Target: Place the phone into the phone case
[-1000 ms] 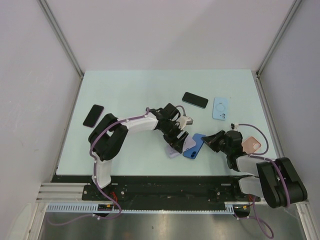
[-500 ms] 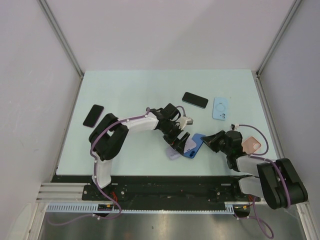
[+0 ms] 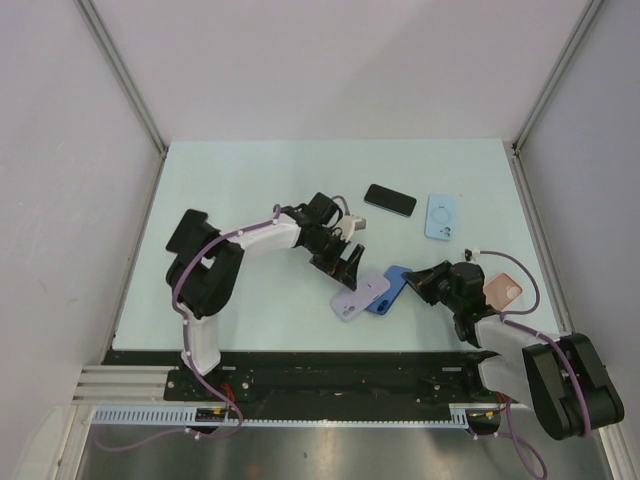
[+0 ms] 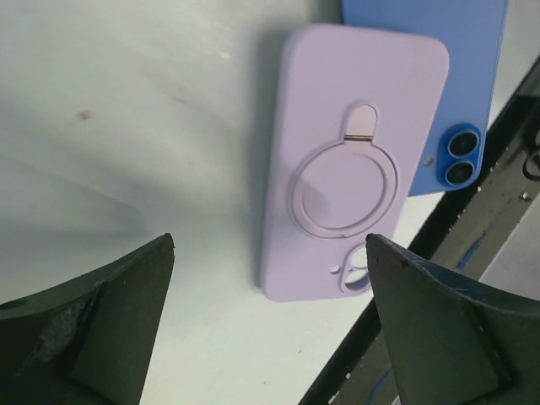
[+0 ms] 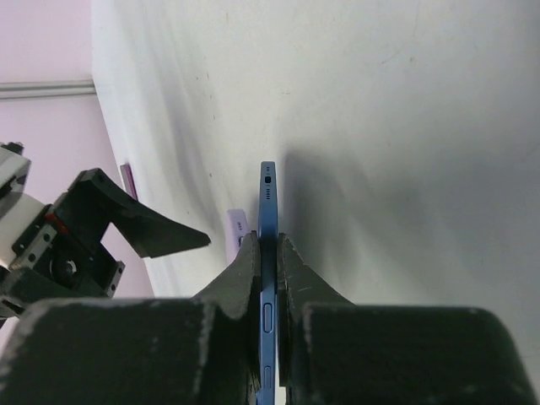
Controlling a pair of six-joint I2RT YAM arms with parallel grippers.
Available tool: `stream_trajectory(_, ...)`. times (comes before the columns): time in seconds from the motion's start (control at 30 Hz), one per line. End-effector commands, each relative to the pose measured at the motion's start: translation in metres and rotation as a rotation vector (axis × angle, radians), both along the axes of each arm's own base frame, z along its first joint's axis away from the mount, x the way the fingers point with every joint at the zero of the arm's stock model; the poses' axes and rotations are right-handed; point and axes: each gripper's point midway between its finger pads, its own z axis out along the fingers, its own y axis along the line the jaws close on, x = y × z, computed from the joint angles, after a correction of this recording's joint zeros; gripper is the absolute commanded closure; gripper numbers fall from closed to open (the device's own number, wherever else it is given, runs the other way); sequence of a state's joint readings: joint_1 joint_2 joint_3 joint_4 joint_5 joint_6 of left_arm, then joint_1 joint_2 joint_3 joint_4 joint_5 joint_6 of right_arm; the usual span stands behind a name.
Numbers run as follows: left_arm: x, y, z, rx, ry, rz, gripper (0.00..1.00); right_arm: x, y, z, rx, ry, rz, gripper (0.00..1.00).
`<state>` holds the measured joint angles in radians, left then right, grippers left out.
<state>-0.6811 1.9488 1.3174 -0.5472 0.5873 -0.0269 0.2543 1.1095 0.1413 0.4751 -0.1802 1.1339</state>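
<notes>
A lilac phone case (image 3: pixel 355 297) (image 4: pixel 354 169) lies on the table with its ring-stand back facing up. Its right edge overlaps a blue phone (image 3: pixel 391 290) (image 4: pixel 451 76), whose camera lenses show. My left gripper (image 3: pixel 344 256) (image 4: pixel 270 245) is open above the table just beyond the case, with nothing between its fingers. My right gripper (image 3: pixel 426 285) (image 5: pixel 268 240) is shut on the blue phone (image 5: pixel 267 207), which the right wrist view shows edge-on. There the lilac case (image 5: pixel 239 226) peeks out to its left.
A black phone (image 3: pixel 390 200) and a light blue case (image 3: pixel 441 216) lie at the back right. A peach case (image 3: pixel 503 290) sits beside the right arm. The black rail (image 3: pixel 330 365) runs along the table's near edge.
My left gripper has opened, let go of the lilac case and drawn back toward the far left. The case now lies flat beside the blue phone. The right gripper has stayed put.
</notes>
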Motion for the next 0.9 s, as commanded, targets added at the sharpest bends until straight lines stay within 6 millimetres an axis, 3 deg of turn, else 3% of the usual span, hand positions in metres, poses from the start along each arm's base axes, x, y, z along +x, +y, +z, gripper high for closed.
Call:
stream_trajectory(0.0,0.028,0.011,0.042,-0.022,-0.133,0.112,0.00,0.014,0.010,0.030,0.073,-0.088,-0.026,1.00)
stream_trajectory(0.27,0.056,0.048,0.067,0.097,-0.292,0.298,0.00,0.019,0.022,0.043,0.127,-0.080,-0.038,1.00)
stream_trajectory(0.6,0.064,0.077,0.084,0.164,-0.380,0.436,0.00,0.034,0.056,0.063,0.167,-0.082,-0.032,1.00)
stream_trajectory(0.87,0.065,0.100,0.073,0.225,-0.344,0.521,0.00,0.053,0.091,0.067,0.137,-0.077,0.008,1.00)
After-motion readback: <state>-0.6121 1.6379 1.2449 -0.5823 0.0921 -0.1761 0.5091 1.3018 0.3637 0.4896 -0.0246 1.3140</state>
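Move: In the right hand's fingers the phone is already held, its middle some 5 cm left, 4 cm back and 2 cm below the hand. The lavender phone case, outer side up, lies about 12 cm left and 5 cm back of that hand, 3 cm lower; from the open left hand it is some 6 cm right, 5 cm back and 3 cm down. From the right hand, the black phone is about 21 cm ahead, 5 cm left, and the light-blue case 16 cm ahead, 8 cm right, both 4 cm down. Carrying the held phone mostly left, the right hand travels about 7.5 cm, slowly at first and then faster, rising and later also reaching forward, so that the phone's left side bears under the case and levers it up. Meanwhile the left hand, fingers staying wide open, backs off from the case leftward, upward and forward, some 6–8 cm each way, turning roughly 25 degrees counter-clockwise and tilting its fingers. ##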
